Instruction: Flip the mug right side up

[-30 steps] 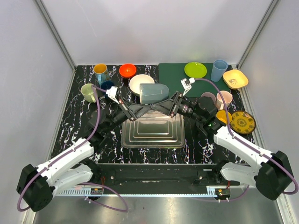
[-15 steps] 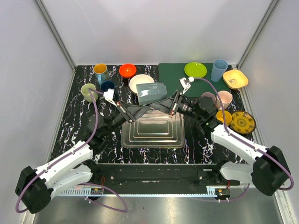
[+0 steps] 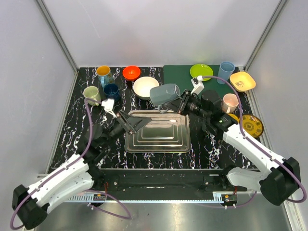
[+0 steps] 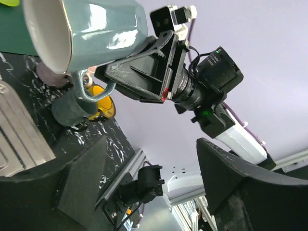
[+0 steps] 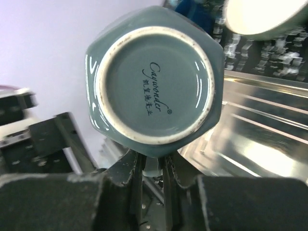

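Note:
The grey-blue mug (image 3: pixel 163 94) hangs on its side in the air over the far edge of the steel tray (image 3: pixel 156 137). Its white mouth (image 4: pixel 45 33) faces my left arm and its base (image 5: pixel 154 91) faces the right wrist camera. My right gripper (image 3: pixel 181 102) is shut on the mug, its fingers (image 5: pixel 137 171) pinched on the handle just below the base. My left gripper (image 3: pixel 139 123) stands open and empty over the tray's left side, apart from the mug, with its dark fingers (image 4: pixel 240 183) spread wide.
A green mug (image 3: pixel 91 95), blue mug (image 3: pixel 111 90), yellow mug (image 3: pixel 103 72), orange bowl (image 3: pixel 131 72) and white bowl (image 3: pixel 143 86) stand at the far left. A green plate (image 3: pixel 201 72), blue cup (image 3: pixel 225 72), yellow dish (image 3: pixel 242 81), pink cup (image 3: pixel 231 102) and patterned plate (image 3: pixel 250 126) are on the right.
My left gripper let go of the mug, opened and drew back toward the near left. My right gripper closed on the mug and carried it slightly down and to the right.

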Robot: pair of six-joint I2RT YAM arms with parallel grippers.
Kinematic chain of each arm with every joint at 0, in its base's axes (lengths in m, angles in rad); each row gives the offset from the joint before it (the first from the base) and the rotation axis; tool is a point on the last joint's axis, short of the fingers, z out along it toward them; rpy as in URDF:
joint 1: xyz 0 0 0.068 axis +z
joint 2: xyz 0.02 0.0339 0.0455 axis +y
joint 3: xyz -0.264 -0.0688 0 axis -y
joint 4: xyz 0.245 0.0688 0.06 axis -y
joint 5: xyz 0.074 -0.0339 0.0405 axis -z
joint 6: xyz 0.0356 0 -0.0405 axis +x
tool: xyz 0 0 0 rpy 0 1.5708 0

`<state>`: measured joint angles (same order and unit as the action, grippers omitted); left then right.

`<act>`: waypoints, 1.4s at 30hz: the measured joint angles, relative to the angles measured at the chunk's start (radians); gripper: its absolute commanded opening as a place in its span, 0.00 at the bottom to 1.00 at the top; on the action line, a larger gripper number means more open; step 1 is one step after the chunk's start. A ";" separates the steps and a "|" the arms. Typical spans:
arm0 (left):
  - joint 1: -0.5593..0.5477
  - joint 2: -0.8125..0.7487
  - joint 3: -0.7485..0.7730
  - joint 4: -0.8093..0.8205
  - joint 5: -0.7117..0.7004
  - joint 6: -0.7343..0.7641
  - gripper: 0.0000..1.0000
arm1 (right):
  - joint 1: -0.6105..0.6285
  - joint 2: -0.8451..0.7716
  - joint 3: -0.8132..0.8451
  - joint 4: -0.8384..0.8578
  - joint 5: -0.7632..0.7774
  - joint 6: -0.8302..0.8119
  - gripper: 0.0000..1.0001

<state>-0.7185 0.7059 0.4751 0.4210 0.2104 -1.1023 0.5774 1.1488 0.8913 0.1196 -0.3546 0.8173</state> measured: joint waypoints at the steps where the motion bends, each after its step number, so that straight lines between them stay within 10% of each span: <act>1: 0.000 -0.019 0.000 -0.023 -0.012 0.012 0.81 | -0.003 -0.006 0.014 -0.058 0.032 -0.035 0.00; 13: 0.001 -0.182 0.108 -0.628 -0.407 0.199 0.79 | -0.002 0.085 0.105 -0.603 0.476 -0.286 0.00; 39: 0.001 -0.150 0.114 -0.906 -0.523 0.261 0.78 | 0.057 0.436 0.093 -0.486 0.635 -0.344 0.00; 42: 0.001 -0.149 0.114 -0.906 -0.525 0.262 0.79 | 0.058 0.453 0.105 -0.479 0.647 -0.356 0.32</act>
<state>-0.7177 0.5571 0.5888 -0.4847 -0.3145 -0.8402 0.6350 1.6020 0.9962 -0.3592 0.2928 0.4614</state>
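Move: The right hand already holds the teal mug by the handle, lying on its side with its mouth to the left. The far right part of the metal tray lies about 9 cm ahead of this hand, 8 cm to its right and 27 cm below. The dark mug stands level with the hand, some 25 cm to its right; the cream bowl, 25 cm ahead and 11 cm left. From the left hand, that part of the tray is roughly 16 cm ahead, 17 cm right and 29 cm below. Down and to the right, the right hand carries the mug some 23 cm lower, towards the far right part of the tray, swinging its fingers from near level to steeply down, then eases forward a few centimetres at the bottom, keeping its grip on the handle. The already open left hand draws off left and down about 12 cm each way, its fingers tipping downward. ##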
